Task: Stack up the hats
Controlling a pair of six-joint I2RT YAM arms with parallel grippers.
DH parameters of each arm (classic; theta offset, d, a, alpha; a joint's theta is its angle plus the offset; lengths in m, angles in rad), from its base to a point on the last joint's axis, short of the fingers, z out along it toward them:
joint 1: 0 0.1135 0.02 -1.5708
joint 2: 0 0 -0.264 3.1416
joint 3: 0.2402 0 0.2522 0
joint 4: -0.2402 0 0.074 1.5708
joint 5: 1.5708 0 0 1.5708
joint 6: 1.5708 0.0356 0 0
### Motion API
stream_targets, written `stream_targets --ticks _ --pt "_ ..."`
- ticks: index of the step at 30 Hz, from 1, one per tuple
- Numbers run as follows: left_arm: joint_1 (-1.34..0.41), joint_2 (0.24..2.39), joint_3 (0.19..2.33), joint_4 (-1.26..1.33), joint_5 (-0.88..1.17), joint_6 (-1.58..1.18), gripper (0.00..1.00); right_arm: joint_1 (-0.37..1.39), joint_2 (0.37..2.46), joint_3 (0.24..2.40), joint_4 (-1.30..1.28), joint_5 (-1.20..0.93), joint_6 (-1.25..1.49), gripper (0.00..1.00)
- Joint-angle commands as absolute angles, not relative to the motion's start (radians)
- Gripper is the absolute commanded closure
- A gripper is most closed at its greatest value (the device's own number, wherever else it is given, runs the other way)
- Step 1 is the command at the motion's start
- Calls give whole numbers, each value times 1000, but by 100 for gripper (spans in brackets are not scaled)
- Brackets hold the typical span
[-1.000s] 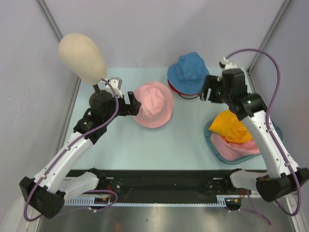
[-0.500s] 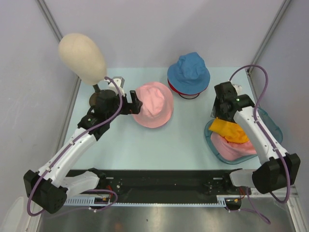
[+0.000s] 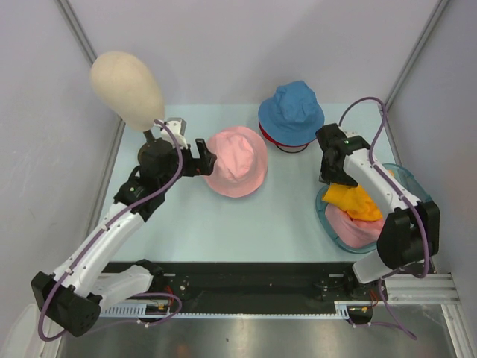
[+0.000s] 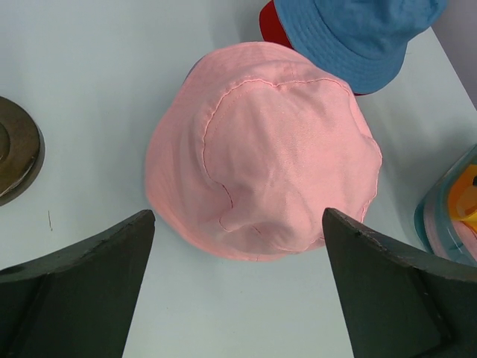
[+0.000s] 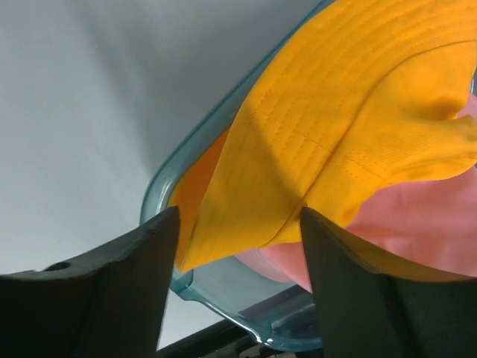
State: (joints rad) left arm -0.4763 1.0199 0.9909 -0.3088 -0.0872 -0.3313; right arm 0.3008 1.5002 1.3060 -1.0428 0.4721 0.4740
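A pink hat [image 3: 235,162] [image 4: 261,156] lies crown up in the middle of the table. My left gripper [image 3: 203,158] [image 4: 238,298] is open just left of its brim, holding nothing. At the back a blue hat [image 3: 291,110] [image 4: 365,33] sits on a red hat [image 3: 287,146] [image 4: 270,15]. An orange hat [image 3: 359,200] [image 5: 343,127] lies crumpled on another pink hat [image 3: 359,228] [image 5: 417,224] in the teal tray. My right gripper [image 3: 331,177] [image 5: 238,283] is open at the tray's left edge, its fingers either side of the orange brim.
The teal tray [image 3: 326,218] [image 5: 168,186] sits at the right near the front edge. A beige mannequin head [image 3: 125,88] stands on a dark round base [image 4: 15,156] at the back left, close behind my left arm. Grey walls enclose three sides.
My right arm swung from beside the blue hat down to the tray's left edge, over the orange hat. The left gripper stayed by the pink hat with a small shift.
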Motion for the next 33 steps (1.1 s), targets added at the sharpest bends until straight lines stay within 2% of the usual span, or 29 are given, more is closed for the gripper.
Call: stream_targets --ticks 1,2,3,5,8,9,14,18,22,25,29,33 --pt "-466 996 983 -287 -113 -318 0 311 1531 1338 -1081 529 459 34" --pt "-466 994 982 -284 -115 -318 0 310 1526 1332 -1080 534 457 36" --pt "-468 994 980 -284 -115 -318 0 308 1520 1330 -1083 535 453 47" --pt "-468 997 983 -282 -115 -316 0 304 1509 1341 -1107 545 448 57" --pt "-468 1002 989 -281 -112 -311 0 302 1482 1396 -1175 558 427 82" --pt "-468 1002 991 -279 -110 -310 0 299 1464 1425 -1189 560 414 100" --pt "-468 1008 997 -273 -103 -308 0 304 1408 1572 -1317 580 310 100" --pt "-466 1015 1009 -273 -97 -308 0 330 1385 1771 -1388 591 246 100" --pt "-468 1019 1025 -278 -95 -305 0 452 1368 1951 -1353 603 167 100" --pt "-468 1014 1042 -282 -94 -305 0 546 1336 1962 -1243 594 100 100" --pt "-466 1003 1060 -279 -83 -305 0 629 1238 1829 -1005 589 3 100" --pt "-468 997 1078 -282 -84 -302 0 638 1290 1819 -858 595 -52 100"
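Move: Just beneath the right hand lies the near-left corner of the yellow hat, the hat's middle some 5 cm to the right, 3 cm back and 3 cm down. The teal box holding it centres about 11 cm right and 5 cm back. The blue hat sits on its stand about 17 cm ahead, 14 cm left and 10 cm higher. From the left hand, the yellow hat is roughly 40 cm right, 5 cm back and 15 cm lower. Dipping about 1 cm, the right hand closes its open fingers fully, pinching a fold at the left end of the yellow hat. It then lifts fast, some 25 cm up out of the box, and late in the rise swings about 7 cm left while the wrist turns roughly 30 degrees counter-clockwise and tips the fingers up from steeply down towards level. ##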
